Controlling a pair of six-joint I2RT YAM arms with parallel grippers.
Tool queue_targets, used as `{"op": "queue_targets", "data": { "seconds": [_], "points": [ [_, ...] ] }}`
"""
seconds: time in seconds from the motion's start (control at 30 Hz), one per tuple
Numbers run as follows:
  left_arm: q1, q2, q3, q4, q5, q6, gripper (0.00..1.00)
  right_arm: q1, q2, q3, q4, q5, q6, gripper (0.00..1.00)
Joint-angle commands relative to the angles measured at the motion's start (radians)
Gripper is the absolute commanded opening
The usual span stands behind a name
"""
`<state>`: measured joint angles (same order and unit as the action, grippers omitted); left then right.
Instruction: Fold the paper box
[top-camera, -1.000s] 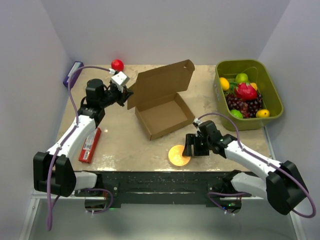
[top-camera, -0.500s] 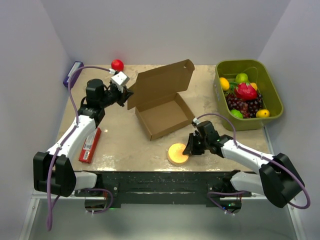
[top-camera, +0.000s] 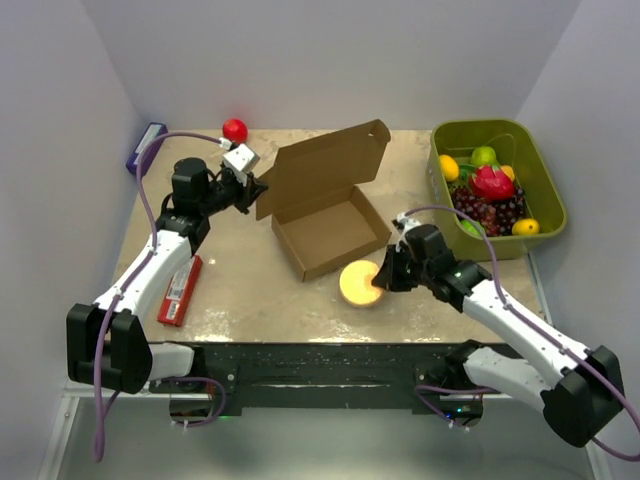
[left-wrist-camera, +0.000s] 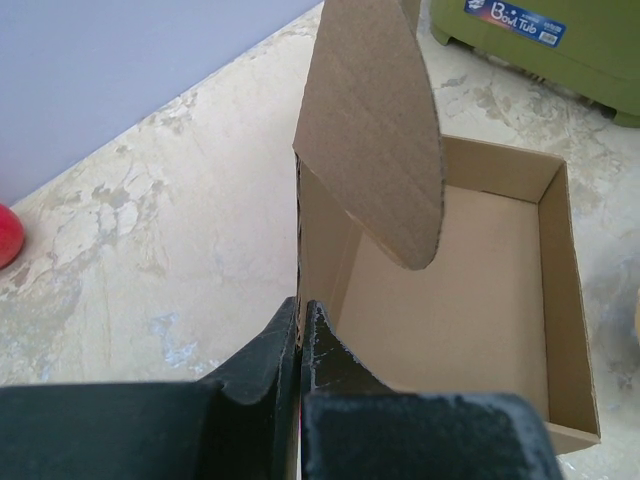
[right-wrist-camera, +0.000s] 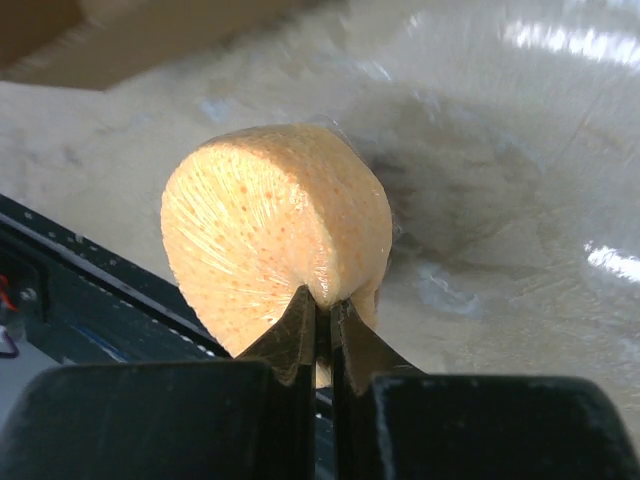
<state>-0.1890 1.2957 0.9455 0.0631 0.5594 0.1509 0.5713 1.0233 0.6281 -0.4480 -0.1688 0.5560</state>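
Observation:
The paper box (top-camera: 325, 232) is a brown cardboard mailer standing open mid-table, its lid (top-camera: 325, 165) raised at the back. My left gripper (top-camera: 252, 190) is shut on the box's raised lid, the cardboard edge pinched between the jaws (left-wrist-camera: 300, 320). The box's inside (left-wrist-camera: 470, 300) holds nothing. My right gripper (top-camera: 383, 277) is shut on the edge of a round orange wrapped disc (top-camera: 360, 284), lifted off the table in front of the box; in the right wrist view the disc (right-wrist-camera: 275, 230) hangs tilted from the jaws (right-wrist-camera: 322, 312).
A green bin (top-camera: 495, 190) of toy fruit stands at the right. A red ball (top-camera: 235, 129) lies at the back left, a purple block (top-camera: 145, 146) at the far left edge, and a red flat pack (top-camera: 180, 290) beside the left arm.
My right gripper closed on the orange disc, raised it from the table's front edge and carried it up toward the box. The left gripper and the box have not moved.

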Motion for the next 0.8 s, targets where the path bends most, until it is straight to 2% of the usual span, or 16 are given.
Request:
{"op": "queue_targets", "data": {
  "seconds": [0.0, 0.13, 0.3, 0.43, 0.77],
  "points": [
    [0.0, 0.002, 0.024, -0.028, 0.054, 0.021, 0.0, 0.001, -0.069, 0.194, -0.075, 0.08, -0.051, 0.0],
    [0.0, 0.002, 0.024, -0.026, 0.111, 0.024, 0.0, -0.001, -0.003, 0.315, -0.002, 0.121, -0.051, 0.0],
    [0.0, -0.007, 0.021, -0.029, 0.122, 0.035, 0.0, -0.008, 0.211, 0.404, 0.167, 0.091, -0.053, 0.0],
    [0.0, -0.007, 0.022, -0.032, 0.122, 0.038, 0.0, -0.024, 0.375, 0.495, 0.207, 0.063, -0.073, 0.0],
    [0.0, 0.001, 0.024, -0.034, 0.122, 0.044, 0.0, -0.071, 0.653, 0.455, 0.348, -0.038, -0.01, 0.0]
  ]
}}
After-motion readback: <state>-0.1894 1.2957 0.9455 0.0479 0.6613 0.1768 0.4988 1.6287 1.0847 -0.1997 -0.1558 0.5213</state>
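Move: The round orange cake hangs pinched in the right fingers; the open box tray meant for it is about 17 cm ahead, 10 cm left and 6 cm below that hand. The raised lid stands roughly 27 cm ahead and 11 cm left of the right hand, and the fruit tub some 27 cm ahead and 29 cm to its right. From the left hand, the tray lies about 16 cm right, nearly level in reach, 20 cm lower. Keeping its pinch on the cake's wrapped edge, the right hand swings the cake in a quick arc, up some 12 cm and forward, then onward and nearly as far back down over the tray, about 16 cm forward and 6 left in all. The fingertips tip outward on the rise and mostly back again on the way down. The left fingers, still gripping the lid's side, ease it a centimetre or so back and right, turning slightly clockwise. ##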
